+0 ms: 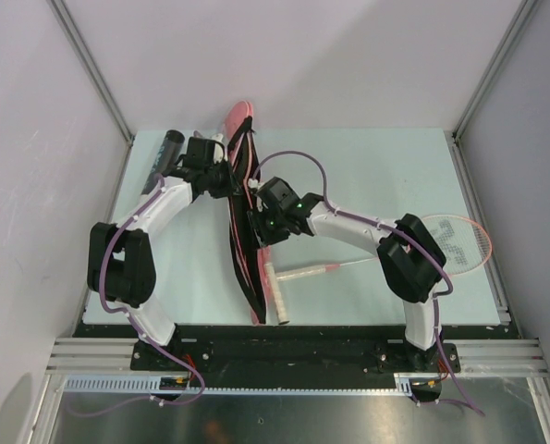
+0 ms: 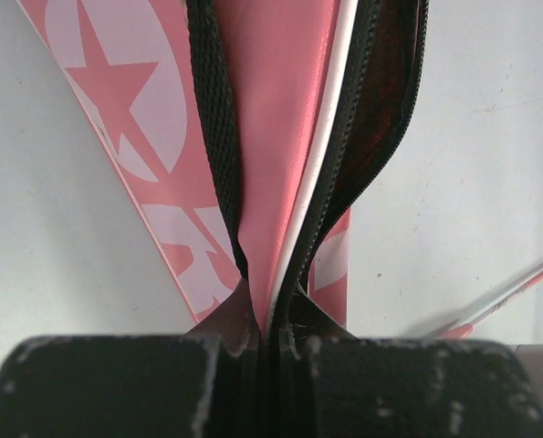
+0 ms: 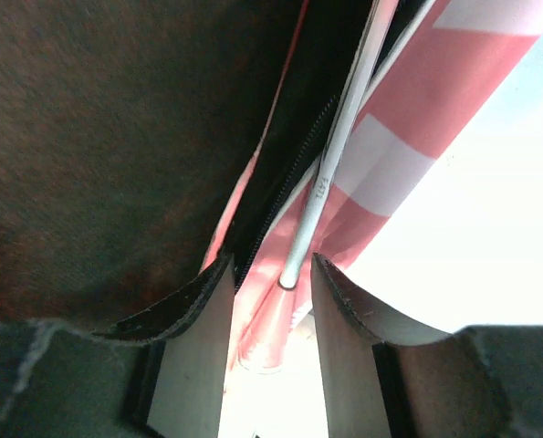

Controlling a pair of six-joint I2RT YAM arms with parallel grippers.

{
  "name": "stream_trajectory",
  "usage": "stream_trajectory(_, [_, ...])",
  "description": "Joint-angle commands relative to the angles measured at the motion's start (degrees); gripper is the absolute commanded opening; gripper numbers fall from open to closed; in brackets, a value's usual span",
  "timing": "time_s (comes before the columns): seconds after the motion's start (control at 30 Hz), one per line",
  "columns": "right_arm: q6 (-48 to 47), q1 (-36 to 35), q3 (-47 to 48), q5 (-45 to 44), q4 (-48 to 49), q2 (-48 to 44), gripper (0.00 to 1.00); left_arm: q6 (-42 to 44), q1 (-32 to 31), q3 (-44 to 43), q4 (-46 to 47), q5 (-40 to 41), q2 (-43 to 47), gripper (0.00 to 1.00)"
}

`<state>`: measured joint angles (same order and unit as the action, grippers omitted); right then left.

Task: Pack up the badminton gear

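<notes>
The long pink racket bag point(image 1: 240, 118) lies lengthwise down the middle of the table, its zip side open. My left gripper point(image 1: 230, 178) is shut on the bag's zip edge and white piping point(image 2: 269, 315). My right gripper point(image 1: 259, 231) stands open at the bag's mouth. In the right wrist view a thin racket shaft point(image 3: 330, 173) runs between its fingers into the bag point(image 3: 408, 119), touching neither. That racket's white handle point(image 1: 277, 298) sticks out near the bag's near end. A second pink-framed racket point(image 1: 461, 242) lies flat at the right. The black tube point(image 1: 167, 151) lies at the far left. No shuttlecocks show.
The second racket's shaft and handle point(image 1: 316, 270) reach across the table toward the bag, under my right arm. The bag's black strap point(image 1: 244, 264) lies along its side. The table's near edge point(image 1: 348, 326) runs just beyond the bag's end.
</notes>
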<state>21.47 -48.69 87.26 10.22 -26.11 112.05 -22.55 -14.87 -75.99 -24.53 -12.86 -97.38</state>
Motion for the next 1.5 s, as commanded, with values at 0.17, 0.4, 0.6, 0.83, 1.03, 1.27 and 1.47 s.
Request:
stream_trajectory(0.17, [-2.31,-1.15,-2.54,-4.32,0.88,-3.76,0.24,-1.19,-0.42,0.75,1.16,-2.08,2.64,0.01])
stream_trajectory(0.4, [-2.75,-1.32,-2.45,-4.77,0.97,-8.33,0.0,-1.18,-0.42,1.19,1.24,-1.64,2.55,0.01])
stream_trajectory(0.6, [1.62,-1.24,-0.61,-3.37,2.55,-10.09,0.0,-1.45,-0.77,1.45,1.24,-2.08,2.72,0.0])
stream_trajectory(0.83, [14.63,-2.03,7.3,-4.41,3.6,-6.94,0.0,-1.62,-1.91,1.28,1.42,-2.52,3.69,0.0])
stream_trajectory(1.03, [17.54,-2.29,13.71,-9.86,4.4,-1.58,0.0,-2.24,-2.0,1.37,1.51,-3.75,4.83,0.01])
stream_trajectory(1.27, [13.95,-3.7,14.08,-21.96,9.67,3.87,0.0,-3.56,-1.91,1.81,1.59,-7.96,4.57,0.0])
stream_trajectory(1.47, [11.67,-4.75,12.58,-32.18,11.52,7.39,0.0,-4.0,-1.65,2.6,2.03,-10.17,4.22,0.0])
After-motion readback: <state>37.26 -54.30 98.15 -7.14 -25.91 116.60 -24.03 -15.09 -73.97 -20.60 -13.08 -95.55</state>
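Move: The racket's shaft, where it runs into the handle, is almost between my right fingertips: about 1 cm back, 1 cm right and 2 cm below. The handle's middle is some 12 cm back and 4 cm right; the bag's open mouth is roughly 4 cm left and 2 cm back, the second racket's handle 10 cm right and 7 cm back. From my left hand, the shaft's end lies about 14 cm back, 5 cm right and 6 cm lower. I settle my right fingers the last centimetre or so onto the shaft beside the handle, pinch them shut there and lift the racket about 8 cm. Near the top I swing it left by roughly 6 cm and a little forward, turning some 20 degrees clockwise, then lower it 4 cm into the bag's mouth. My left hand keeps its pinch on the bag's edge, rising about 1 cm. ##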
